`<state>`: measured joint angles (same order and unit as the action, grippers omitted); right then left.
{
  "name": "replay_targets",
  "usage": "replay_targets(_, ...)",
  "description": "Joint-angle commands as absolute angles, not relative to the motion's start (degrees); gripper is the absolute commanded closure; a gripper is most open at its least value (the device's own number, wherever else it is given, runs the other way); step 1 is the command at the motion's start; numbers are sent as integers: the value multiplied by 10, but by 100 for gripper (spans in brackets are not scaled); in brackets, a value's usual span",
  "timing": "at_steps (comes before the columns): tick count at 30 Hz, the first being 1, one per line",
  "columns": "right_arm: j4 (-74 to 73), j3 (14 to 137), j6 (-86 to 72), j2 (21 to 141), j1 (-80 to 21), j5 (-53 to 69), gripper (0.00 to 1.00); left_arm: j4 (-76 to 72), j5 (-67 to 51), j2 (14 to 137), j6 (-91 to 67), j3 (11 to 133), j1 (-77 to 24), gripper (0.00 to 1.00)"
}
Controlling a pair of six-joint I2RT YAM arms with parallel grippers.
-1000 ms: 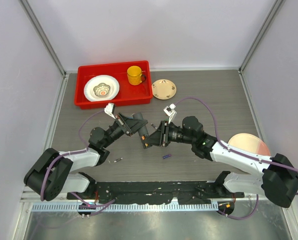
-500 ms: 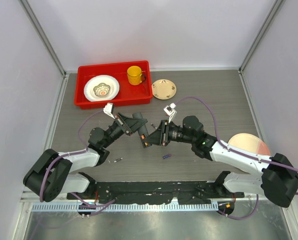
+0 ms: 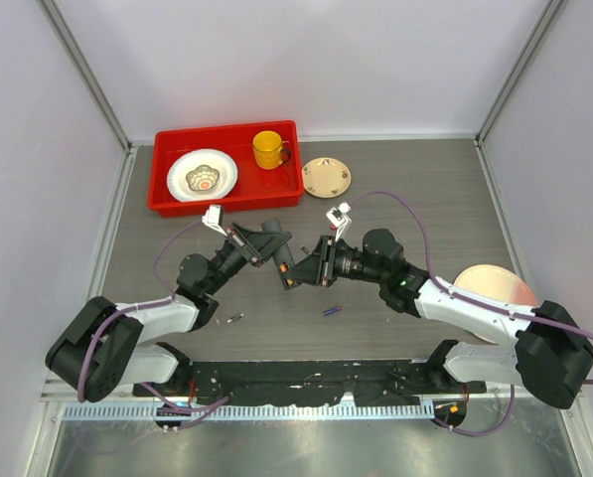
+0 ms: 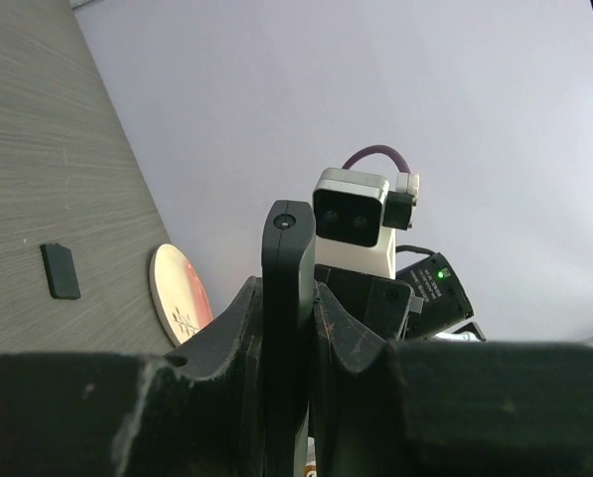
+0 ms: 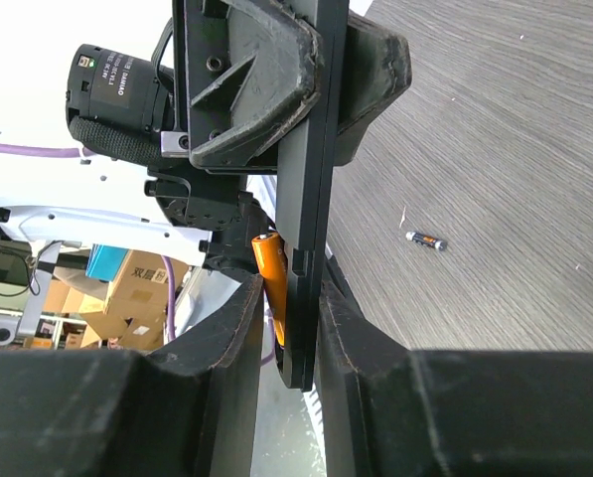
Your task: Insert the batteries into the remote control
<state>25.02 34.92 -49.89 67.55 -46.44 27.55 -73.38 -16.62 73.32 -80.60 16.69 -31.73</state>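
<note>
The remote control is a slim black bar held off the table, seen edge-on between both grippers. My left gripper is shut on one end of the remote control. My right gripper is shut around the other end, pinching an orange battery against the remote's side. In the top view the left gripper and right gripper meet at the remote control mid-table. A purple battery and another battery lie on the table. The small black back cover lies flat on the table.
A red tray with a white plate and a yellow cup stands at the back left. A beige saucer lies beside it. A pink plate lies at the right by the right arm.
The right gripper has closed a little on the battery and remote and edged slightly toward the left gripper. The left gripper has kept its hold.
</note>
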Motion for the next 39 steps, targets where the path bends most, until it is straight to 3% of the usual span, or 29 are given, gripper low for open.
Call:
replay_targets(1,228,341,-491,690,-468,278,94,-886,-100,715,-802,178,-315,100)
replay_targets(4,223,343,-489,694,-468,280,99,-886,-95,715,-800,179,-315,100)
replay_targets(25,165,354,-477,715,-474,299,99,-863,-73,690,-780,171,-314,100)
replay_targets(27,176,353,-479,711,-474,306,99,-857,-80,688,-781,168,-314,96)
replay_targets(36,181,365,-476,699,-473,323,99,-850,-127,693,-799,159,-314,58)
replay_targets(39,185,366,-480,696,-471,326,99,-846,-138,694,-802,156,-315,54)
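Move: The orange battery sits in the near end of the remote control, practically between the right fingertips, about 1 cm ahead and 1 cm left of that hand. From the left hand, which grips the remote's far end, it lies some 7 cm back and 3 cm lower. On the table roughly 18 cm below the right hand, the purple battery is about 10 cm right and 4 cm back, the striped battery some 13 cm left and 5 cm back. Right hand keeps pinching the remote's battery end, going down about 2.5 cm and slightly back; left fingers open. ##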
